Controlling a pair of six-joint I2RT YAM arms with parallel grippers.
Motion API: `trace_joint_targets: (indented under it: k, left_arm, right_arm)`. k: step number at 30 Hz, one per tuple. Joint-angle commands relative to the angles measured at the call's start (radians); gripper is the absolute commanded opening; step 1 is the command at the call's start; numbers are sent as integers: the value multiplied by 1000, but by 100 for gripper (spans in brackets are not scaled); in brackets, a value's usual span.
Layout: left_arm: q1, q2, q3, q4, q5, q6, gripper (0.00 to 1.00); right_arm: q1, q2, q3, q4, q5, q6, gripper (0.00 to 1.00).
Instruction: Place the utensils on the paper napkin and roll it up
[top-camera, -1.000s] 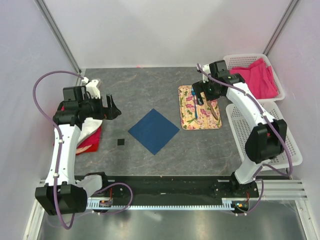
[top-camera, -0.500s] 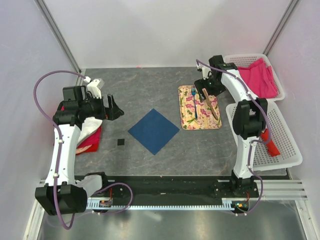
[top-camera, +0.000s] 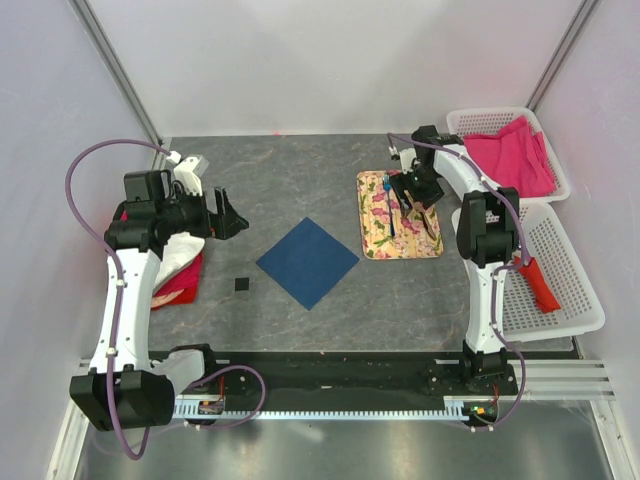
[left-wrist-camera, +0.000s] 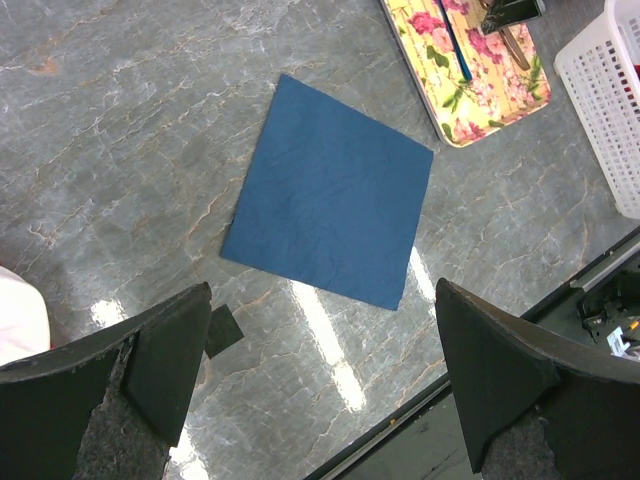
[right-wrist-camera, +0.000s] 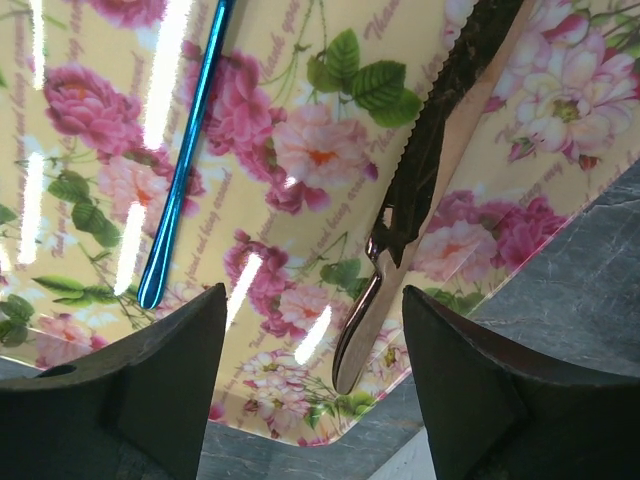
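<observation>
A thin blue utensil (top-camera: 392, 207) and a serrated knife with a shiny handle (top-camera: 425, 216) lie side by side on the floral tray (top-camera: 375, 237). In the right wrist view the blue utensil (right-wrist-camera: 185, 160) is at the left. The knife (right-wrist-camera: 365, 310) runs down between the fingers of my right gripper (right-wrist-camera: 315, 390), which is open low over the middle of the tray and touches nothing. The dark blue paper napkin (top-camera: 307, 262) lies flat mid-table, with nothing on it. My left gripper (top-camera: 228, 213) hangs open to its left; the left wrist view shows the napkin (left-wrist-camera: 330, 190) ahead of the gripper (left-wrist-camera: 320, 390).
Two white baskets stand at the right: the far one (top-camera: 555, 175) holds a pink cloth (top-camera: 515, 155), the near one (top-camera: 575, 290) a red-handled tool (top-camera: 535, 285). A red and white cloth (top-camera: 180, 272) lies at the left. A small black square (top-camera: 241, 284) sits near the napkin.
My right arm has swung its elbow back and brought the gripper down over the knife on the tray, its jaws slightly narrower. The left arm has stayed put.
</observation>
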Motion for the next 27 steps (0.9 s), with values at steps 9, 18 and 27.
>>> trace_joint_targets:
  k: [9, 18, 27]
  left_arm:
    - [4, -17, 29, 26, 21, 3, 100]
    - [4, -8, 35, 26, 24, 3, 100]
    - [3, 6, 47, 26, 21, 9, 100]
  right_arm:
    - [-25, 57, 62, -20, -18, -11, 65]
    - [-22, 75, 22, -28, -35, 17, 50]
    - [22, -32, -154, 50, -4, 75, 33]
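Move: The knife lies on the flowered tray almost under the right hand, its middle about 2 cm to the right, 1 cm ahead and some 2 cm below the open fingers, handle towards the robot. The fork lies roughly 6 cm left of the hand and 2 cm ahead; the blue napkin is about 25 cm left and 11 cm back. From the left hand the knife is some 39 cm right, 15 cm ahead and 23 cm below. The right hand, fingers pointing down, sinks about 2 cm to the tray while shifting 1 cm to the right, so that its fingers straddle the knife just behind the blade, the wrist barely tilting. The fingers go on closing, from about three-quarters open to a third, and come onto the sides of the handle's neck, and at the very end the hand, no longer sinking, draws back towards the robot by about 1 cm. ##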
